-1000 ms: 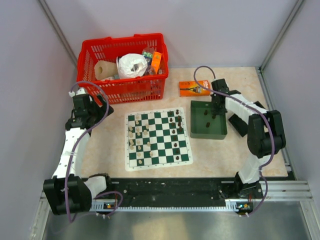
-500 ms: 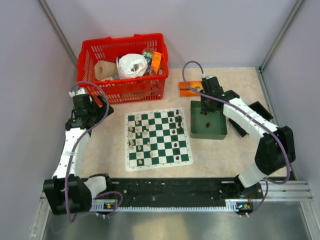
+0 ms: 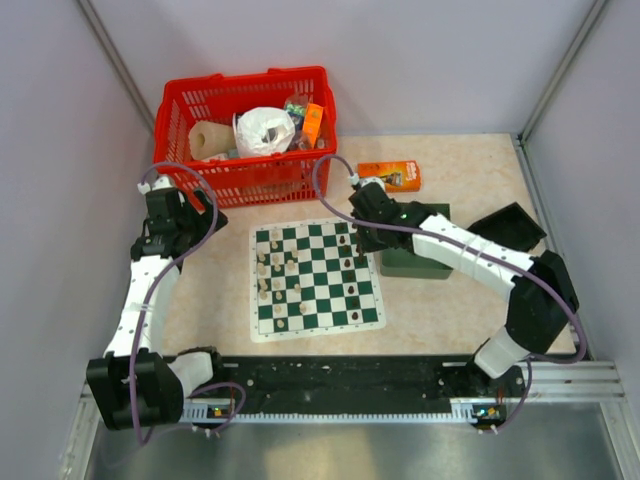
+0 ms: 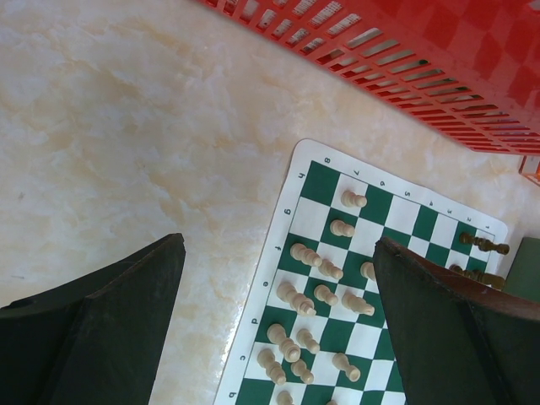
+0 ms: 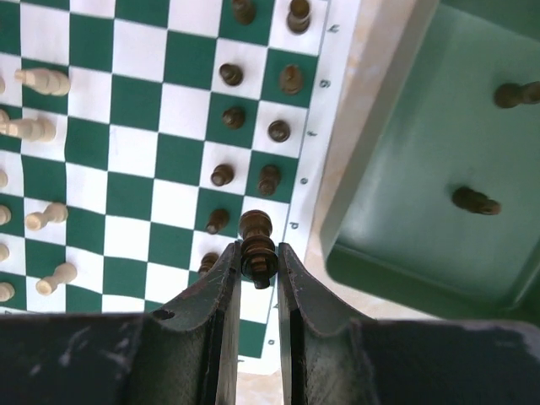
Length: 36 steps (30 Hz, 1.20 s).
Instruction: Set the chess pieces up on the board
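Note:
The green and white board [image 3: 316, 331] lies mid-table. Cream chess pieces [image 3: 276, 272] stand on its left columns, dark ones [image 3: 353, 266] on its right. My right gripper [image 3: 358, 236] hangs above the board's right edge, shut on a dark brown piece [image 5: 256, 239] that sits upright between the fingers, over the outer column [image 5: 257, 253]. Several dark pieces [image 5: 278, 131] stand on squares just beyond it. My left gripper [image 3: 200, 222] is open and empty left of the board. Its wrist view shows the gripper [image 4: 278, 245] above the board's border, with cream pieces [image 4: 325, 291] beyond.
A dark green tray [image 5: 405, 228] right of the board holds two standing dark pieces [image 5: 475, 201] [image 5: 515, 94]. A red basket [image 3: 245, 135] of items stands behind the board. An orange box [image 3: 389, 177] and a black lid [image 3: 505, 228] lie at the right.
My right arm has swung left from the green tray to the board's right edge, carrying the dark piece. The left arm has not moved.

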### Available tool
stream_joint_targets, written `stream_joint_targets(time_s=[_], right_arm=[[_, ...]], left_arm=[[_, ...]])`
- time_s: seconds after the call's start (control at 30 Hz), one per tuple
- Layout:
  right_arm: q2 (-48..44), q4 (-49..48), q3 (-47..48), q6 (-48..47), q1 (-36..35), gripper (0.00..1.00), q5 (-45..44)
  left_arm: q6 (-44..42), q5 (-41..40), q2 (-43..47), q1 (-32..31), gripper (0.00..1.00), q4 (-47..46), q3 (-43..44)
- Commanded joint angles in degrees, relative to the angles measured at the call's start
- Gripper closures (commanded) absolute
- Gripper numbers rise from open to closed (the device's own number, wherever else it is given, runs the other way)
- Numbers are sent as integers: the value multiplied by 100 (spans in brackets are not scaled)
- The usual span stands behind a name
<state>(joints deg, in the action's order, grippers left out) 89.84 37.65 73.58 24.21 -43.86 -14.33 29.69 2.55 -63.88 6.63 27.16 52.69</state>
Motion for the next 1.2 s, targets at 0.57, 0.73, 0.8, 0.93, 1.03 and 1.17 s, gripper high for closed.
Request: stream_joint_targets(time_s=[0.57, 0.73, 0.8, 0.93, 1.03, 1.17], right_arm=[[595, -161, -467, 524, -484, 86, -229], [683, -337, -520, 568, -484, 86, -211], [701, -390, -547, 568, -492, 86, -228], [754, -416, -564, 541, -492, 86, -255], [771, -469, -608, 541, -492, 86, -290], [824, -469, -617, 533, -484, 86, -395]], left_arm=[[28, 132, 16, 5, 2, -229, -30], [28, 123, 24, 5, 1, -229, -48], [28, 132, 24, 5, 2, -237, -48], [19, 115, 33, 5, 2, -228, -39], [19, 97, 24, 13, 2, -228, -31], [28, 106, 24, 5, 1, -228, -57]])
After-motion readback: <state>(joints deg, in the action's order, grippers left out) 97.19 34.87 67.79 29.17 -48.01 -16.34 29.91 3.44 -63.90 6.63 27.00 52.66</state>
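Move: Just behind and below the right hand, which still holds a tall dark piece, is its empty back-row square by the letter d, about 2 cm back, 1 cm left and 11 cm down. One square ahead of it stands the dark e-file piece, and one square (about 4 cm) to its left a dark pawn. The green tray's middle is some 8 cm ahead of the hand and 14 cm right. From the idle left hand the square lies roughly 37 cm right, 8 cm back and 15 cm down. Lowering the dark piece, still pinched between its shut fingers, the right hand first eases back about 3 cm while already sinking, then drops almost straight onto the d square behind the e-file piece, some 7 cm down in all. The fingers tip about 10 degrees steeper on the way, and the descent slows nearly to nothing at the end without the grip opening. ##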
